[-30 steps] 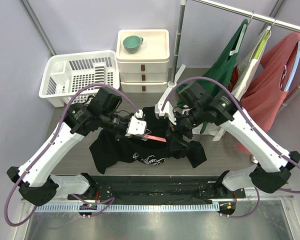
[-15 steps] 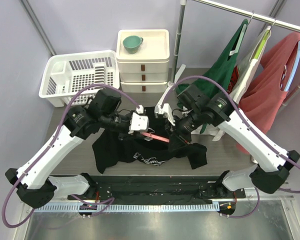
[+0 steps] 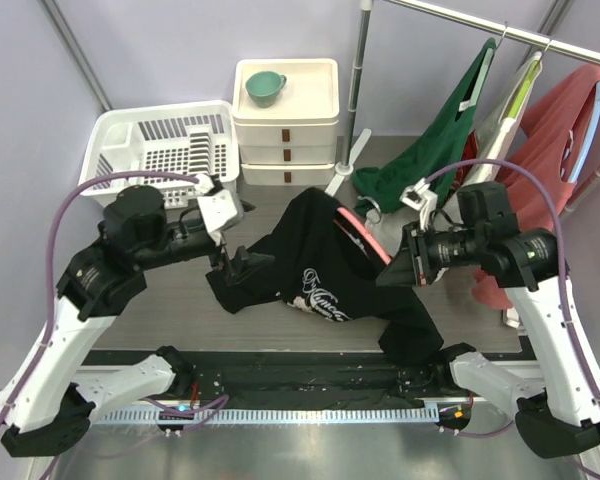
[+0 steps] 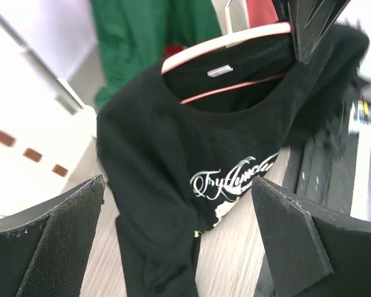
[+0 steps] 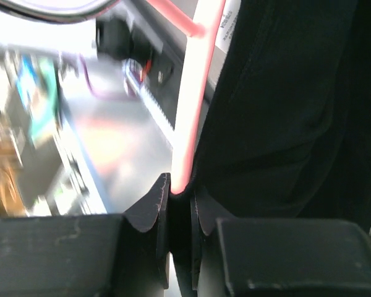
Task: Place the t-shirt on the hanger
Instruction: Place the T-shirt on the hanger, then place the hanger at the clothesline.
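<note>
The black t-shirt (image 3: 315,270) with white script print hangs over the pink hanger (image 3: 365,235), lifted at a slant above the table, its hem trailing on the table. My right gripper (image 3: 395,270) is shut on the hanger's right end (image 5: 191,105), with the shirt's shoulder fabric (image 5: 284,124) pinched between the jaws (image 5: 180,192). My left gripper (image 3: 242,265) stands wide open to the shirt's left, touching nothing. In the left wrist view the shirt (image 4: 167,148) and the pink hanger (image 4: 235,40) in its collar lie ahead of the open left gripper (image 4: 178,185).
A white dish rack (image 3: 160,155) stands at the back left. Beside it is a white drawer unit (image 3: 285,120) with a teal cup (image 3: 265,88). A rail post (image 3: 358,80) rises behind the shirt. Dark green (image 3: 440,130) and salmon-red (image 3: 540,170) garments hang at the right.
The left gripper let go of the hanger, opened wide and drew back left. The right gripper shut on the hanger's end and carried it right, raising and spreading the shirt.
</note>
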You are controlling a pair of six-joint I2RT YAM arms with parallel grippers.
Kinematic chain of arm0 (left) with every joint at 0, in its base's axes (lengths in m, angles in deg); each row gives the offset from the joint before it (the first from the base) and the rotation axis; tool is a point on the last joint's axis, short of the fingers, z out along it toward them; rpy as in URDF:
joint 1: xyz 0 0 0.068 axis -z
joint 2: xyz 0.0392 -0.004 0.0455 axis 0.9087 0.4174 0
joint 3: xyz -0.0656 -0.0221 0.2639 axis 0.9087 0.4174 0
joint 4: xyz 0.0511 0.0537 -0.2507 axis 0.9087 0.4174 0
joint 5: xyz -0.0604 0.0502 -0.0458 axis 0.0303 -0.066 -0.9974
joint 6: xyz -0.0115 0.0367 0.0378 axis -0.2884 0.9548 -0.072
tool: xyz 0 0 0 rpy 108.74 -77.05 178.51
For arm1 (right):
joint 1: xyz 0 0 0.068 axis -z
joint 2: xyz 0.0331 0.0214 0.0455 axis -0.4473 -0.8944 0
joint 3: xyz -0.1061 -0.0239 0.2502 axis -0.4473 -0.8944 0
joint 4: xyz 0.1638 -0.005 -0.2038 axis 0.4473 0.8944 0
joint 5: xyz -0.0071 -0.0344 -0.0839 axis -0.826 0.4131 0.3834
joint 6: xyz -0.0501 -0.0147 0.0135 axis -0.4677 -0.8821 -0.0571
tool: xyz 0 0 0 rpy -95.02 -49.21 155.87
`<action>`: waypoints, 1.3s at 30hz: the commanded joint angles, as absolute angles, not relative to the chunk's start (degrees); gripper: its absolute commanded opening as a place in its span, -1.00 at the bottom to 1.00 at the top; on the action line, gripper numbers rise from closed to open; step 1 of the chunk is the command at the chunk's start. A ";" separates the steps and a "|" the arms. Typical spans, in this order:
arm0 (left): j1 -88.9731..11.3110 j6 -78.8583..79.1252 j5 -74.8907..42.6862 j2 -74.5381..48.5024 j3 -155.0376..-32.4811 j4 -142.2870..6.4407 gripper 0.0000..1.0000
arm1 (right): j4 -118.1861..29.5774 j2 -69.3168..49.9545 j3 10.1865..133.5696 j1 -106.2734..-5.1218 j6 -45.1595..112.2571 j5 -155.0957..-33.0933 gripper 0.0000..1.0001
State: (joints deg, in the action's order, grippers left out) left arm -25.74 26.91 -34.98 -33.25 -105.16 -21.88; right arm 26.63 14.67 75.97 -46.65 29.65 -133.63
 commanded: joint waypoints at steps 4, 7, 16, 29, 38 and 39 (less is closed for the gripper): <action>-27.62 20.86 -27.28 -37.44 -102.80 -27.85 1.00 | 15.94 15.51 87.98 -36.95 48.86 -123.75 -0.98; -27.89 20.50 -27.00 -37.54 -102.19 -28.64 0.99 | 13.30 11.22 96.07 -35.01 54.14 -118.36 -0.98; -27.98 21.03 -28.32 -36.39 -102.45 -28.99 1.00 | -1.83 -3.10 113.90 -34.57 63.11 -107.04 -0.98; -27.98 22.44 -28.93 -38.85 -96.83 -31.19 1.00 | -15.44 -20.53 128.17 -34.57 70.06 -98.41 -0.98; -27.98 22.26 -28.67 -39.55 -93.49 -32.33 1.00 | -16.42 -24.05 124.92 -34.48 72.52 -95.15 -0.98; -27.98 22.26 -28.41 -39.56 -93.22 -32.42 1.00 | -16.51 -23.88 123.00 -34.48 72.96 -94.89 -0.98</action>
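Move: The gap to fill on the rack's rail lies from the right hand, which already holds the hanger with the t-shirt, about 43 cm ahead, 10 cm right and 25 cm higher. The green garment hangs about 26 cm ahead and 8 cm right, the white garment 22 cm ahead and 14 cm right; the drawers stand 35 cm ahead and 20 cm left, lower. From the left hand, the rail spot is some 43 cm ahead, 32 cm right and 20 cm up. Keep the right fingers pinched on the hanger and shirt and carry them up and forward to the rail, about 34 cm out, climbing some 17 cm in the first half, then running level, slightly rightwards. Turn the wrist about 60 degrees clockwise on the way so the hook comes to the rail. Keep the left gripper open and empty, rising slightly, then sinking a few centimetres. ##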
